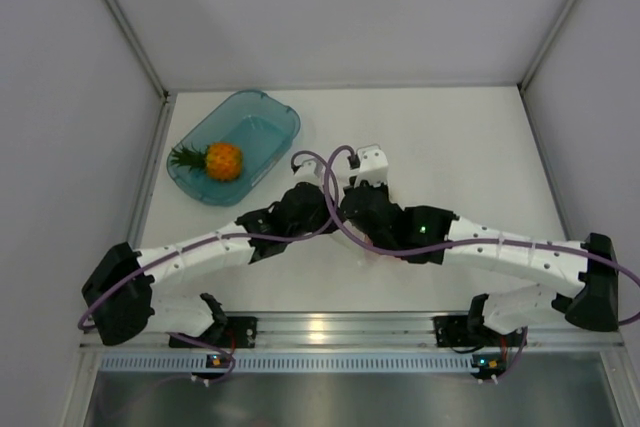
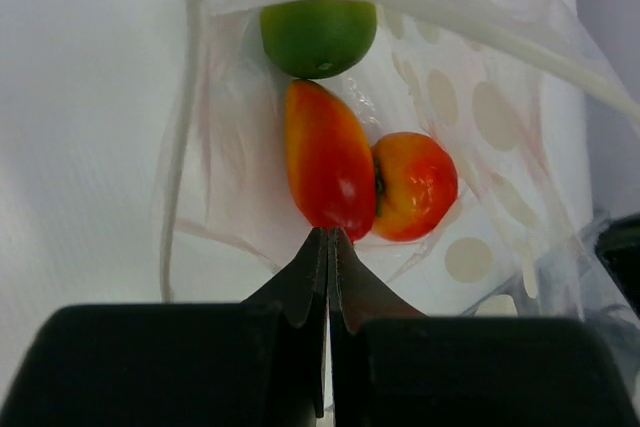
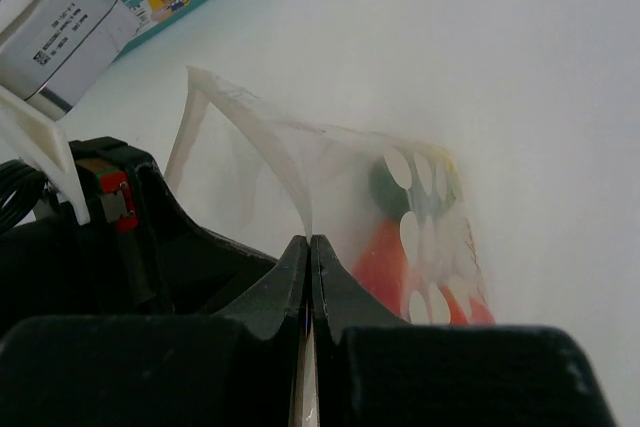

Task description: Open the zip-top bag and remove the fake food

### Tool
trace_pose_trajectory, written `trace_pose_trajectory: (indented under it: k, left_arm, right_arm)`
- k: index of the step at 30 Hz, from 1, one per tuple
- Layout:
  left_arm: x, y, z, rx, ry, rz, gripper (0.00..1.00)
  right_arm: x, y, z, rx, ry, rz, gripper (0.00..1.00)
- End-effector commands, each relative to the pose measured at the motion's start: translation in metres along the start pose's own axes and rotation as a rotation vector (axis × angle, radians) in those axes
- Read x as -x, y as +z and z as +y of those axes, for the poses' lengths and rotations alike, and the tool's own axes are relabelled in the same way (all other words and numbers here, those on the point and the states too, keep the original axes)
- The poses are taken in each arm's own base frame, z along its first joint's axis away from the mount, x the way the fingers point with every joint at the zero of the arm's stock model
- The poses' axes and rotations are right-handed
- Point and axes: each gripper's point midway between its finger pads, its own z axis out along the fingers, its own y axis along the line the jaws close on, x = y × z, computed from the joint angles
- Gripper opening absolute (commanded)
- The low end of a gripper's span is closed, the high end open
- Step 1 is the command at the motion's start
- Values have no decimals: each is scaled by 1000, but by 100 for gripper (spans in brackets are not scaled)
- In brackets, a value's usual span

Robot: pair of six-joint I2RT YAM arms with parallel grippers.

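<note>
The zip-top bag [image 2: 480, 107], clear with pale dots, hangs with its mouth open from my right gripper. Inside it lies fake food: a green fruit [image 2: 318, 35], a long red-orange fruit [image 2: 328, 162] and a round red-yellow fruit [image 2: 415, 185]. My left gripper [image 2: 328, 234] is shut and empty at the bag's mouth, just below the red-orange fruit. The right gripper [image 3: 308, 240] is shut on one lip, a white strip [image 3: 285, 172] rising from its tips. In the top view both wrists meet mid-table and hide the bag. An orange pineapple [image 1: 222, 160] lies in the tray.
A translucent teal tray [image 1: 268, 119] stands at the back left of the white table. White walls close in on the left, back and right. The left wrist's white camera box [image 3: 60, 37] sits close beside the right gripper.
</note>
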Motion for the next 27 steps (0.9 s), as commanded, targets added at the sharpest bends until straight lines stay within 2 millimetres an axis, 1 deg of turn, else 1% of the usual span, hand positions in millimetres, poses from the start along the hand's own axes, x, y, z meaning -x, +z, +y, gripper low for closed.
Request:
trace_pose_trajectory:
  k: [1,4,6,7,8,12,13,14,15,16,17,18,19,21,23,27]
  left_arm:
    - [12,-10,-45,-163,2,-56,0]
    - [6,-12,-57,-209,50,-58,0]
    - [-3,-10,-59,-243,86,-43,0]
    - [0,-10,-66,-282,88,-63,0]
    - [-8,-7,-63,-293,109,-42,0]
    - [-18,-2,-69,-379,165,-43,0]
    - [-19,-1,-72,-409,178,-58,0]
    - [-26,-3,-77,-466,231,-41,0]
    - [-27,-4,-79,-490,251,-46,0]
    - [-29,-2,-82,-521,270,-54,0]
    - [-37,-4,-85,-569,330,-31,0]
    - [-39,-3,-86,-582,349,-29,0]
    - [-45,0,-84,-592,368,-12,0]
    - [-51,1,-87,-628,425,1,0]
    - [-55,5,-85,-632,454,11,0]
    - [-70,5,-83,-679,501,55,0]
  right_arm:
    - [21,-6,0,-23,86,-63,0]
    - [22,-2,2,-24,78,-58,0]
    - [26,0,0,-26,84,-59,0]
    - [28,1,0,-25,81,-61,0]
    - [32,1,-1,-28,94,-72,0]
    - [47,-5,-7,2,119,-123,0]
    - [47,-7,-4,29,120,-124,0]
    - [50,-9,-5,50,140,-138,0]
    - [51,-10,-6,60,140,-144,0]
    - [48,-10,-7,71,134,-140,0]
    - [51,-13,-11,77,147,-152,0]
    - [52,-14,-11,85,147,-156,0]
    - [51,-16,-9,113,148,-151,0]
    - [52,-19,-17,115,159,-159,0]
    - [53,-21,-25,107,164,-165,0]
    - [54,-25,-34,132,154,-166,0]
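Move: In front of the right hand and slightly to its right is the long red fruit in the bag, about 5 cm ahead, 4 cm right and 20 cm below. From the left hand, the round red fruit lies some 12 cm right and 2 cm back, about 12 cm below. The long one lies 4 cm ahead and 8 cm right of that hand, and the green fruit 10 cm ahead and 8 cm right, at similar depth. Swinging its side of the bag's mouth round, the shut left hand goes right and back about 10 cm towards the round red fruit, rising slightly before dipping, while turning clockwise some 35 degrees. The right hand keeps its pinch on the rim, nearly still at first, then lifts it 3 to 4 cm and carries it about 3 cm right. ##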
